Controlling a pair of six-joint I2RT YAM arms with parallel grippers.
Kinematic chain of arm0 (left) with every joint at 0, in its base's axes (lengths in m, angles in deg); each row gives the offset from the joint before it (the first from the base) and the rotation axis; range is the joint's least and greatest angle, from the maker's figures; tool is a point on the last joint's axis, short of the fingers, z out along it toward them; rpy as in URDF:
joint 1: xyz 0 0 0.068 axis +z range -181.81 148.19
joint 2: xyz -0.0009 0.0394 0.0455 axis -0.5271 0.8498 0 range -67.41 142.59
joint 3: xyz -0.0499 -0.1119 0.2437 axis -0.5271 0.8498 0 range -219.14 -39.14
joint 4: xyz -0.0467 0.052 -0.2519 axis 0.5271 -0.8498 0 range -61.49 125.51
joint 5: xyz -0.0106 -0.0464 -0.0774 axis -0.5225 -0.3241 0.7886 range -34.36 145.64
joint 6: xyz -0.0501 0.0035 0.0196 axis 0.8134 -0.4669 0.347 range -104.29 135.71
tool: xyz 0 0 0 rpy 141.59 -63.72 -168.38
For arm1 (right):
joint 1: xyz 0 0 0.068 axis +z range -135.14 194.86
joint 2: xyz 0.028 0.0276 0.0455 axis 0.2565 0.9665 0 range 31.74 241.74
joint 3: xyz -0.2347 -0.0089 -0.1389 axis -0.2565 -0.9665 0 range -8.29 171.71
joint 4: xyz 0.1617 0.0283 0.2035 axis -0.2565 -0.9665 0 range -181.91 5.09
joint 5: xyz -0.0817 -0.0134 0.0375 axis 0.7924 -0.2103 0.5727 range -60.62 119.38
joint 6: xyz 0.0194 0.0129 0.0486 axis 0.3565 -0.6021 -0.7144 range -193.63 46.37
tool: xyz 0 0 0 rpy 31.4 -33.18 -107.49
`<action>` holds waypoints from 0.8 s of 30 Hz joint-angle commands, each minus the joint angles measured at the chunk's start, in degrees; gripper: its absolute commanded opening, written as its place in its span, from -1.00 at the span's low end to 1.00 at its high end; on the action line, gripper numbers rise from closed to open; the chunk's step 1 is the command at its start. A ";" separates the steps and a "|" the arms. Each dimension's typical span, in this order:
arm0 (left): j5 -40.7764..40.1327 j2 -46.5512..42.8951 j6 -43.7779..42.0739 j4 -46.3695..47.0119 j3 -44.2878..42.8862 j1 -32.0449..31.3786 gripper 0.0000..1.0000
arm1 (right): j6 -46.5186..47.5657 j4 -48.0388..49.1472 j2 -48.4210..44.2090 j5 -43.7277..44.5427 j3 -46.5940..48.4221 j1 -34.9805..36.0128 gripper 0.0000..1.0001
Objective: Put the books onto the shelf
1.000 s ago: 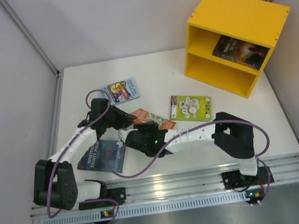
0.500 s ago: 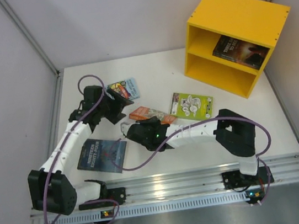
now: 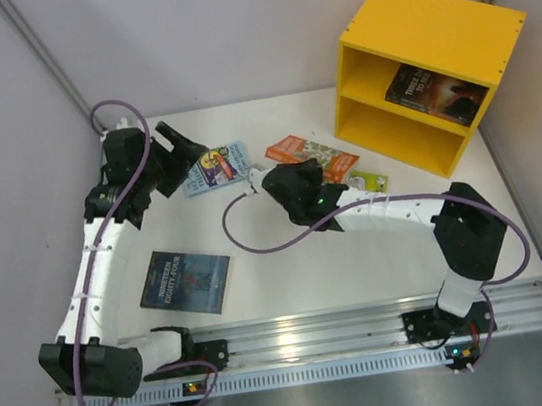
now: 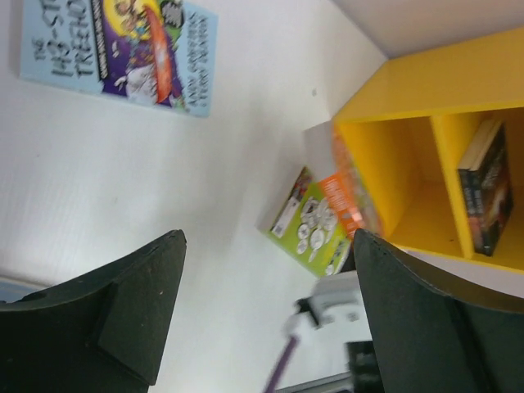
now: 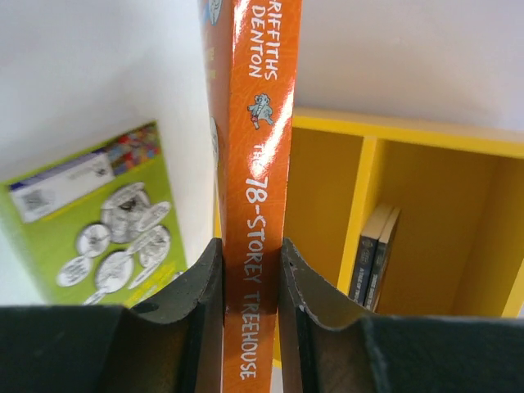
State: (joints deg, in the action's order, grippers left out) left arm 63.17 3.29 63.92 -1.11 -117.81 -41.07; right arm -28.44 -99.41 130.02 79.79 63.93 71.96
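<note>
My right gripper (image 3: pixel 297 171) (image 5: pixel 250 246) is shut on the spine of the orange-red book (image 3: pixel 331 159) (image 5: pixel 254 164), holding it lifted, just left of the yellow shelf (image 3: pixel 428 24) (image 5: pixel 319 196). Two dark books (image 3: pixel 437 92) (image 5: pixel 375 254) lie flat in one compartment. Partly under the right arm lies the lime green book (image 3: pixel 369 181) (image 5: pixel 98 221). My left gripper (image 3: pixel 195 153) (image 4: pixel 268 241) is open and empty, above the table beside the light blue book (image 3: pixel 217 165) (image 4: pixel 123 45). The blue-grey book (image 3: pixel 186 282) lies near the front left.
The shelf stands at the back right corner, its open front facing the arms. Grey walls close in on the left, back and right. A purple cable (image 3: pixel 256 240) loops over the table between the arms. A metal rail (image 3: pixel 320 337) runs along the near edge.
The left gripper let go of the orange-red book, opened and drew back and up. The right gripper shut on that book and carried it up and right toward the shelf.
</note>
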 commanded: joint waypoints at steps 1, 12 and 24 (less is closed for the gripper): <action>0.46 -3.10 -2.59 -0.04 7.29 0.38 0.76 | 11.92 15.87 -4.76 4.44 -6.73 -6.55 -1.00; 6.18 -5.04 -6.98 4.98 17.85 0.38 0.74 | 21.70 38.85 -1.07 -2.41 -14.56 -25.98 -1.00; 8.91 -6.97 -7.86 10.69 23.74 0.38 0.75 | 19.86 44.92 7.36 -11.91 -17.47 -35.74 -1.00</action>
State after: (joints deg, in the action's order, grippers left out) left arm 71.15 -2.15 57.62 5.04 -95.17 -40.89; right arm -8.20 -60.46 136.07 71.24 46.18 37.41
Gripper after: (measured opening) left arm 0.873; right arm 0.240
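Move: From the right hand, which already holds the orange book by its spine, the middle of the shelf's lower compartment lies about 21 cm ahead, 25 cm to the right and 8 cm below. The books in the upper compartment stand some 22 cm ahead, 30 cm right and 4 cm above; the green book lies about 3 cm ahead, 9 cm right and 16 cm below. From the empty left hand, that lower compartment is roughly 21 cm ahead, 48 cm right and 20 cm below. Sweep the right gripper about 22 cm to the right and 11 cm forward, keeping its pinch on the orange book and turning some 20 degrees clockwise so that the book leads into the lower compartment; let most of the sinking come at the end. Meanwhile lower the open, empty left gripper about 12 cm, drawing it back a little. ##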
